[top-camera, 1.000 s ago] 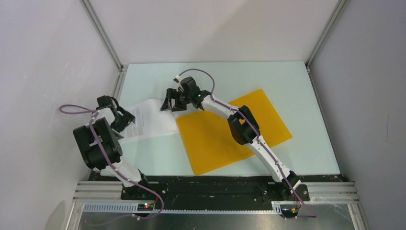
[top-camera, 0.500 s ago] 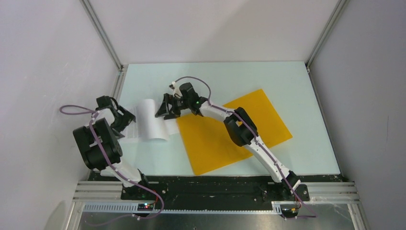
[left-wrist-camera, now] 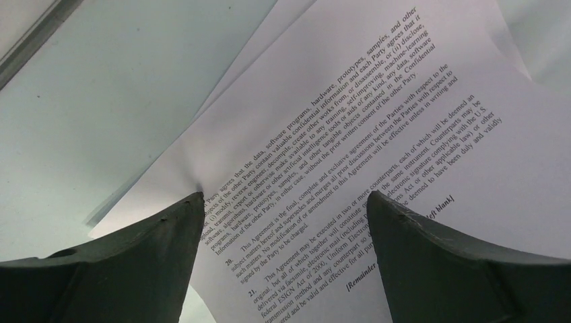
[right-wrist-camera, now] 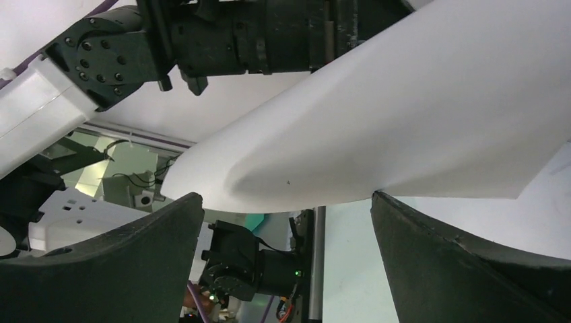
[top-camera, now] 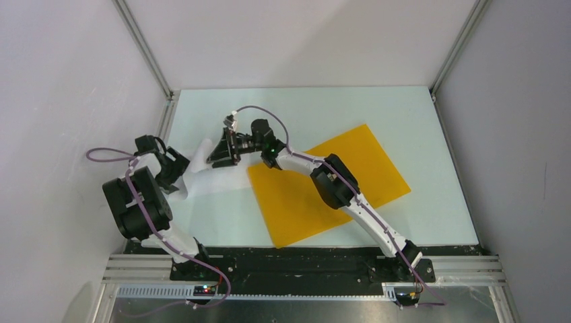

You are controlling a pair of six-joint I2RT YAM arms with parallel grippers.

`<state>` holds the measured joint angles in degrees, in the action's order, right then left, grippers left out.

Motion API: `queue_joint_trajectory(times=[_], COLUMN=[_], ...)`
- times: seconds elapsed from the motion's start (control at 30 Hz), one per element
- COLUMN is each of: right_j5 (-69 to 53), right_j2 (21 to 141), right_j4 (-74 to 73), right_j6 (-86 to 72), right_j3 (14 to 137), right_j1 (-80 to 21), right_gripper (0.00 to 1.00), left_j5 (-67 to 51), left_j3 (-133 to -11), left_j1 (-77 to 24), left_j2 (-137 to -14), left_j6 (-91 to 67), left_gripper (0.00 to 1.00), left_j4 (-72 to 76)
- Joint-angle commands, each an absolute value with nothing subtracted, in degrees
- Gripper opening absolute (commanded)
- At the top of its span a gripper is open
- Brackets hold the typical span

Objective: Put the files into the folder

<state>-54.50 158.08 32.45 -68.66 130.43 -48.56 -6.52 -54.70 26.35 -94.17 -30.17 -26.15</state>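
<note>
The files (top-camera: 219, 182) are white sheets at the table's left, one edge lifted into a curl. In the left wrist view the printed sheets (left-wrist-camera: 350, 134) lie under my left gripper (left-wrist-camera: 284, 196), which is open, its fingers standing either side of the text. My right gripper (top-camera: 222, 151) is over the middle of the sheets. It is open too (right-wrist-camera: 286, 196), and the curled sheet (right-wrist-camera: 404, 121) rests across its fingertips. The orange folder (top-camera: 289, 202) lies flat to the right of the files, under my right arm. My left gripper (top-camera: 176, 168) sits at the files' left edge.
The pale table (top-camera: 404, 114) is boxed in by white walls and metal corner posts (top-camera: 145, 50). A rail (top-camera: 165, 121) runs along its left edge, close to the left arm. The left arm's black joints (right-wrist-camera: 256, 33) show just beyond the curled sheet.
My right gripper has moved left across the files and opened wider. The flat sheet has curled up and bunched toward the left gripper. The left arm has barely moved.
</note>
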Motion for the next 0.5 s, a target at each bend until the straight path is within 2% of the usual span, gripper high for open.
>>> queue_joint_trajectory(times=[0.0, 0.1, 0.27, 0.47], right_j5=[-50.7, -43.5, -39.5, -40.1], right_j2=[154.0, 153.7, 153.0, 150.9], right_j4=[32.7, 23.7, 20.6, 28.1], right_j6=[-66.8, -65.4, -69.6, -79.8], right_j3=[126.8, 124.5, 122.3, 120.7], right_j1=[-47.4, -47.1, -46.8, -46.6], right_gripper=[0.98, 0.96, 0.98, 0.99], left_j5=[-9.4, -9.3, -9.2, -10.1], left_j3=[-52.9, -52.7, -52.6, -52.0], left_j1=[26.2, 26.3, 26.3, 26.3], left_j2=[-93.4, -93.3, -93.1, -92.5], left_j6=[-29.4, -29.6, -29.0, -29.6], left_gripper=[0.94, 0.94, 0.93, 0.93], left_j4=[-27.4, -27.3, -27.5, -27.5])
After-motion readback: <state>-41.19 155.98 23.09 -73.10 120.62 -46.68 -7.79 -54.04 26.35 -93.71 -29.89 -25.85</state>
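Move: The files lie just below the right hand, their middle about 2 cm farther forward, some 3 cm to its left and 12 cm down, with a loose flap of the top sheet bent up beside its fingers. The left gripper is some 10 cm to the left of the right hand, level with it and 12 cm lower. The folder's middle is about 39 cm to the right, 3 cm back and 14 cm below. From the left hand, the files' middle is roughly 8 cm right, 2 cm forward and 1 cm down. The right hand, fingers kept wide open and pointing left, sinks about 7 cm towards the files while reaching some 4 cm forward, easing slightly right, and its fingers swing clockwise, dip and roll, about 25 degrees in all, so that the curled flap comes to run between them without being pinched. The left hand stays put, open, one fingertip still resting on the top sheet near its left end and holding that end in place. ##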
